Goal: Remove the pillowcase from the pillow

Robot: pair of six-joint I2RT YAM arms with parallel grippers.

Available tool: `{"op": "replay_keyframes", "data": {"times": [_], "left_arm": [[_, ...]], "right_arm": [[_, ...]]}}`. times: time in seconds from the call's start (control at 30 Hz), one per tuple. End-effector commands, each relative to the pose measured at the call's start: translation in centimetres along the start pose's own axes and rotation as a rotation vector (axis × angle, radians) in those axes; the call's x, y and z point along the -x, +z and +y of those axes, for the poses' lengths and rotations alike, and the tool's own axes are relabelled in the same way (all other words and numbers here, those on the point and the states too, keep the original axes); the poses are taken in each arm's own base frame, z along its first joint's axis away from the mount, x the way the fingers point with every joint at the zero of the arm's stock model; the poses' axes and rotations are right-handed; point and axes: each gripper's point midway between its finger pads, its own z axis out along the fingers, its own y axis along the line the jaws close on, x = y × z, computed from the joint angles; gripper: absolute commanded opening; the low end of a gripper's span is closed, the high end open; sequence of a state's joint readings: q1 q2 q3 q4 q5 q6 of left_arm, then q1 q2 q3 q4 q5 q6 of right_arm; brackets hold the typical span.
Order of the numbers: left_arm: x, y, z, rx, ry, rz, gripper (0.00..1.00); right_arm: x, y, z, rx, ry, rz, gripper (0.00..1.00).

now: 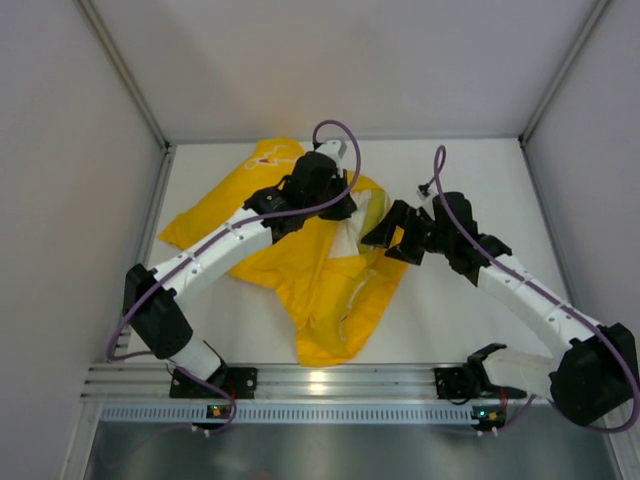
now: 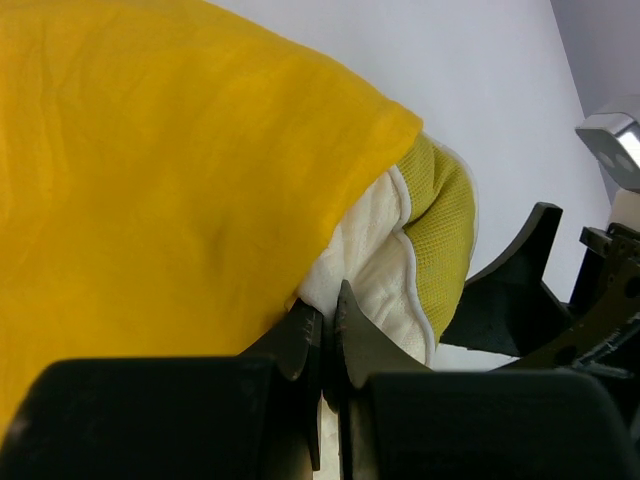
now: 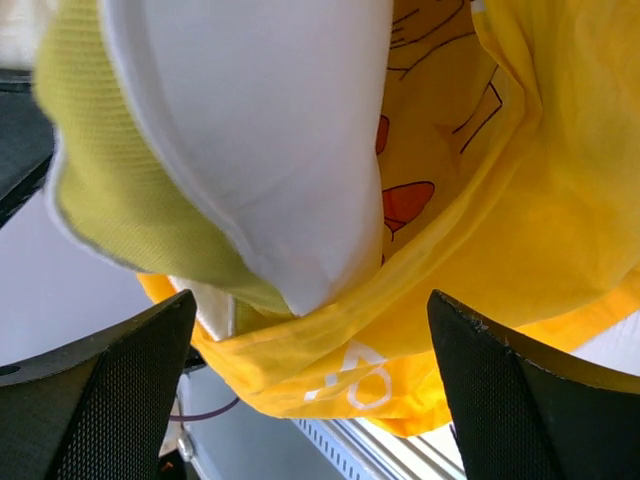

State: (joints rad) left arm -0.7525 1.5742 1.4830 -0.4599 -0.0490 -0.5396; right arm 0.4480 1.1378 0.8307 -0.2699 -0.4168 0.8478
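Observation:
The bright yellow pillowcase [image 1: 300,285] lies crumpled in the middle of the white table. A cream part of the pillow [image 1: 349,240] shows at its right opening. My left gripper [image 1: 342,205] is over that opening. In the left wrist view it [image 2: 325,312] is shut on a fold of the white pillow [image 2: 375,260], with the pillowcase [image 2: 170,180] bunched to the left. My right gripper [image 1: 393,238] is open just right of the pillow. In the right wrist view it [image 3: 310,370] is open and empty below the lifted pillow corner [image 3: 270,130] and the hanging pillowcase [image 3: 500,190].
Grey walls enclose the table [image 1: 470,190] on the left, back and right. An aluminium rail [image 1: 330,385] with the arm bases runs along the near edge. The right gripper's black fingers [image 2: 520,290] show close by in the left wrist view.

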Motion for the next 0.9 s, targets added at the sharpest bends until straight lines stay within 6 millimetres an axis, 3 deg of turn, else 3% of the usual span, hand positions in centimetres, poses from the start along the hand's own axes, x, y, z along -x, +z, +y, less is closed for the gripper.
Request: {"op": "replay_keyframes", "data": {"times": [0.0,0.27,0.37,0.47,0.7,0.87], "left_arm": [[5.5,-2.8,-3.6,-0.131,-0.003,-0.181,0.0],[6.1,-2.3,-4.1,-0.144,0.003,-0.186,0.0],[6.0,-2.3,-4.0,-0.138,0.007,-0.186,0.0],[5.9,-2.2,-3.8,-0.135,0.008,-0.183,0.0],[5.8,-2.1,-3.9,-0.137,0.006,-0.178,0.0],[5.8,-2.1,-4.0,-0.139,-0.003,-0.176,0.0]], "right_arm": [[1.1,0.6,1.5,0.047,-0.025,-0.002,0.93],[-0.7,0.8,1.0,0.056,-0.034,0.028,0.89],[-1.9,0.4,0.5,0.056,-0.046,0.041,0.84],[-3.3,0.2,0.1,0.066,-0.053,0.065,0.77],[-6.7,-0.5,-0.2,0.095,-0.069,0.132,0.5],[-6.6,-0.7,0.1,0.098,-0.066,0.111,0.54]]}}
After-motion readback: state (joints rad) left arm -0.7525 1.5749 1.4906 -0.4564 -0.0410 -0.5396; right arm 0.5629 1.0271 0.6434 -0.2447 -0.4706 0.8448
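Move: The near hem of the pillowcase lies roughly 4 cm back of the right hand, 3 cm to its left and about 4 cm below. The bare white-and-green pillow end is some 3 cm ahead of that hand, 4 cm left and 3 cm lower. From the left hand, which already pinches the pillow, the same hem is around 10 cm back, 3 cm to the right and 8 cm below. The right hand draws back about 7 cm, sinking 4 along the hem, half-closing; left keeps pinching the pillow. ##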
